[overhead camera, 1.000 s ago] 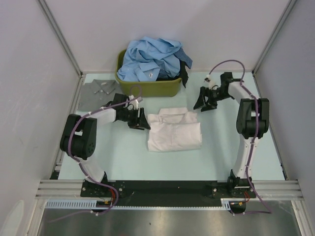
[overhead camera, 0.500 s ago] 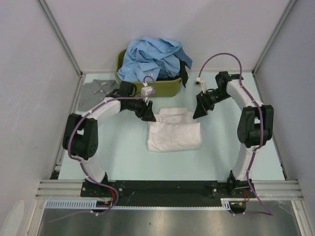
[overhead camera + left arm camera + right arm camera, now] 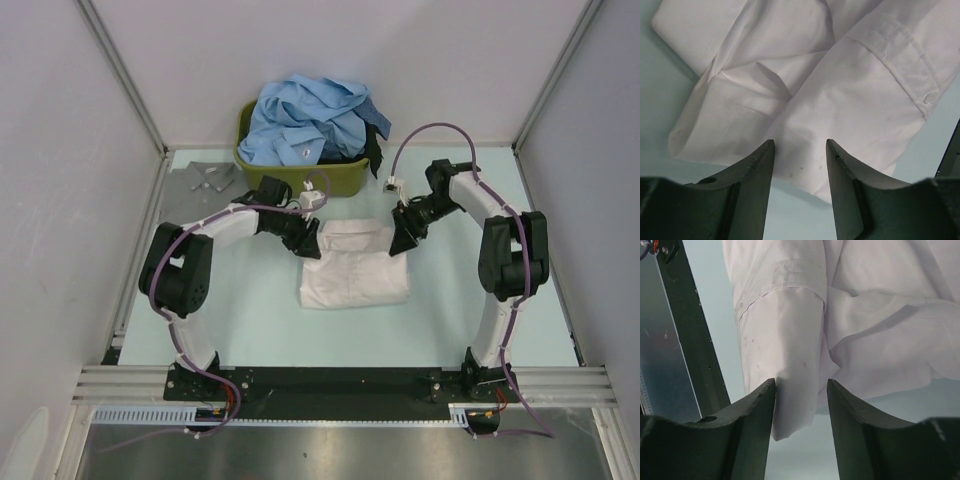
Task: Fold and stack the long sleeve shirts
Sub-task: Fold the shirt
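Observation:
A folded white long sleeve shirt (image 3: 352,270) lies flat on the table's middle. My left gripper (image 3: 311,244) sits at its far left corner and my right gripper (image 3: 402,240) at its far right corner. In the left wrist view the left gripper (image 3: 800,150) is open, with the white shirt's (image 3: 840,100) edge lying between its fingertips (image 3: 762,165) and not pinched. In the right wrist view the right gripper (image 3: 801,387) is open around a fold of the white shirt (image 3: 785,325), which touches one finger (image 3: 757,410) only. Light blue shirts (image 3: 305,120) are heaped in the tub, and a grey shirt (image 3: 198,185) lies at the far left.
An olive-green tub (image 3: 300,180) stands at the back, just behind both grippers, with a dark garment (image 3: 376,150) hanging over its right end. Grey walls with metal posts (image 3: 120,75) close in the table on the left, right and back.
Both grippers have moved inward to the far corners of the white shirt, and their jaws have narrowed. The white shirt has stayed in place.

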Controlling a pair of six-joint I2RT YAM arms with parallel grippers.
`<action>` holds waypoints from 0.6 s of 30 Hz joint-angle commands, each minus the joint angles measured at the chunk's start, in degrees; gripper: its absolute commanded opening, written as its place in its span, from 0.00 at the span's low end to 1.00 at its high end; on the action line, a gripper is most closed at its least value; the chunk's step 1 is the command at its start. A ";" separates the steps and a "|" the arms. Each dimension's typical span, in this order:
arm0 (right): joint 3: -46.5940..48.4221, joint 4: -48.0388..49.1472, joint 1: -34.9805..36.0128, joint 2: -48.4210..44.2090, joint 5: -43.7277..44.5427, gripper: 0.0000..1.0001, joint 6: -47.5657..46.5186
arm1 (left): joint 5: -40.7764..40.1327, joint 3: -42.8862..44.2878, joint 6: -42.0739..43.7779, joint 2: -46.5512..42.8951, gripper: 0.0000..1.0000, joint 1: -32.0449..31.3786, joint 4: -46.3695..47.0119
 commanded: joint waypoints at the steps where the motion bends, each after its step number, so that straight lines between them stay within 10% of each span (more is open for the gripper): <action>1: -0.88 0.38 0.28 -0.93 -0.11 0.49 -2.93 | -1.07 -1.46 2.07 -0.50 0.49 -0.22 1.23; 11: -0.27 0.21 0.45 -1.02 0.60 0.21 -3.81 | 1.22 -1.47 2.78 -2.52 0.00 0.66 -0.97; 18: 2.98 2.31 -0.33 0.73 0.51 0.00 0.23 | 3.24 2.22 0.67 -4.20 0.00 3.47 -3.34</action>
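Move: Each hand hangs open right at a side edge of the white shirt's upper fold. The left hand's pinch spot lies about 1 cm back, 1 cm to its left and 2 cm below; the right hand's is about 1 cm back, straight below by some 2 cm. The shirt's middle lies roughly 4 cm back and 10 cm to the right of the left hand. The green basket stands about 22 cm ahead of that hand, 1 cm to its left, and the grey shirt 13 cm ahead, 24 cm left. Both hands shut on the white shirt's opposite side edges: the left eases down and slightly back and left, about 1 cm, its half-open fingers closing fully over the fold at its edge, then rises nearly 1 cm while drifting left, away from the shirt's middle. The right hand, a little later, sinks under 1 cm and back about half a centimetre, closes its fingers on the right end of the fold and then stays practically in place, neither wrist turning noticeably. ##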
